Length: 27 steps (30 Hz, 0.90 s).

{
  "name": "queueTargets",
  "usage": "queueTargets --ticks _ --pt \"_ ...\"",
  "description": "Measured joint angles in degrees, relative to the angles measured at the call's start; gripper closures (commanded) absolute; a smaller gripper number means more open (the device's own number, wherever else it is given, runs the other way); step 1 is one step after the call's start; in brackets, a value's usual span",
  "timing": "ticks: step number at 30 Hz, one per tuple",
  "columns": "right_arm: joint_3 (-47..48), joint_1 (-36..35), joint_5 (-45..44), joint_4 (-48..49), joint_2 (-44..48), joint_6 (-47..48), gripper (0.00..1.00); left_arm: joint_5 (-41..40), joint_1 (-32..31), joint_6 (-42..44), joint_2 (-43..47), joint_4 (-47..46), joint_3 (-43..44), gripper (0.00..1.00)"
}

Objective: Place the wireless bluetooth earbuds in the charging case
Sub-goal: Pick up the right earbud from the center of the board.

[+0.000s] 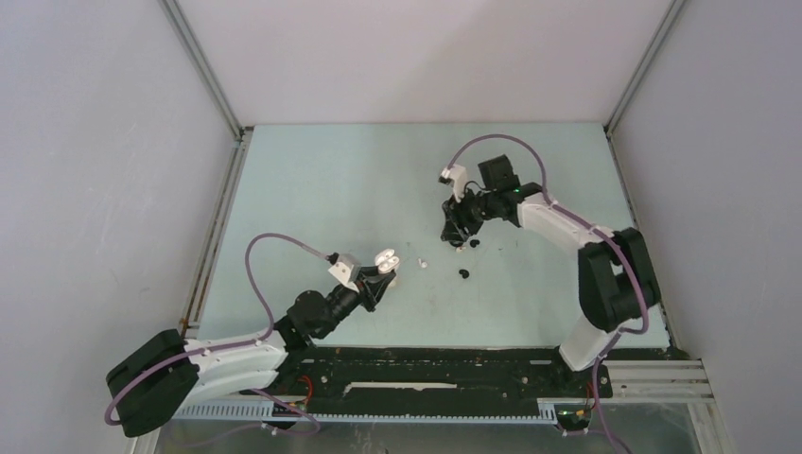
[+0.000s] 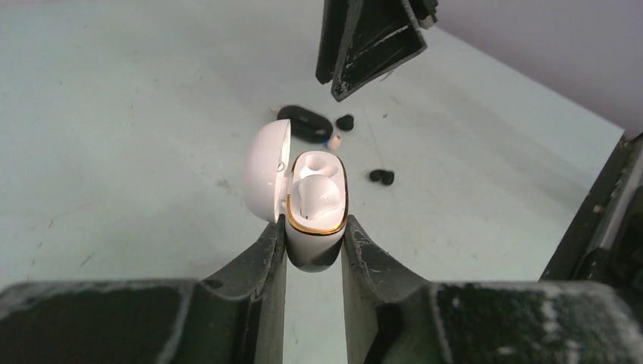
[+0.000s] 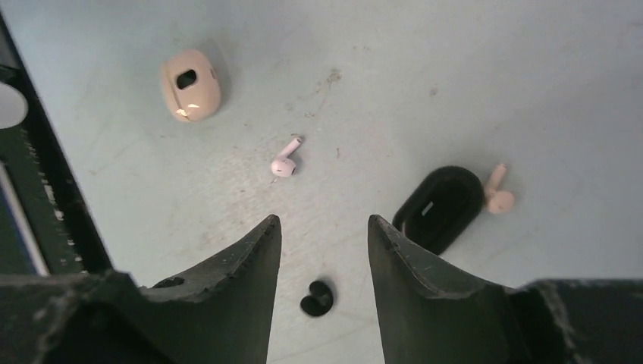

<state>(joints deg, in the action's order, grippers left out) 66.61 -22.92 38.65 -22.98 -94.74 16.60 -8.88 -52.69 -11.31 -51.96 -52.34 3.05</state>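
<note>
My left gripper [image 2: 314, 246] is shut on a white charging case [image 2: 316, 227] with a gold rim, lid [image 2: 265, 171] open to the left. It appears empty. It also shows in the top view [image 1: 383, 260]. My right gripper [image 3: 324, 224] is open and empty above the table, with a black earbud [image 3: 317, 297] on the table below the gap between its fingers. A pale pink stemmed earbud [image 3: 284, 161] lies beyond the fingertips. Another pale pink earbud [image 3: 498, 193] lies beside a black case [image 3: 441, 207]. A further black earbud [image 2: 381, 177] lies apart [image 1: 463, 274].
A pale rounded case-like thing [image 3: 189, 85] with a dark oval hole lies on the table farther out. A dark rail [image 3: 45, 189] runs along the left of the right wrist view. The right gripper [image 2: 371, 45] hangs near the black case [image 2: 305, 123]. Grey walls enclose the table [image 1: 312, 180].
</note>
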Motion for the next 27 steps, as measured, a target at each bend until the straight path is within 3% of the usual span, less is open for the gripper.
queueTargets --ticks 9,19,27 --pt "9.79 -7.37 -6.43 -1.03 -17.14 4.20 0.56 1.44 6.16 -0.50 -0.22 -0.98 -2.32 1.00" --pt "17.29 -9.90 -9.07 -3.26 -22.53 6.51 0.55 8.92 14.23 -5.07 -8.87 -3.61 -0.61 1.00" --pt "16.59 -10.93 -9.84 -5.53 -23.87 9.35 0.53 12.07 14.75 -6.27 -8.50 -5.84 -0.61 1.00"
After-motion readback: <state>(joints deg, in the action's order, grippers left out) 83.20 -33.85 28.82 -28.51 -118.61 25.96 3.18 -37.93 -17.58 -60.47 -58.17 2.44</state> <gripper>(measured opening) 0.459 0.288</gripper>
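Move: The white right earbud lies on the board about 9 cm to the left of the right hand, 2 cm back and some 12 cm below it. On the same board, the black case is about 6 cm ahead and 1 cm left of that hand, a black earbud 5 cm back and 1 cm right, and the pink case 6 cm back and 18 cm left. From the left hand the white earbud is roughly 8 cm ahead, 7 cm right and 15 cm down. Towards the white earbud the right hand sinks about 10 cm and goes some 6 cm left, swinging a little forward and then easing back, while its fingers tip some 15 degrees more steeply down and turn slightly counter-clockwise, staying half open. The left hand, still gripping the open white case, shifts about 4 cm forward-left and a little down. ##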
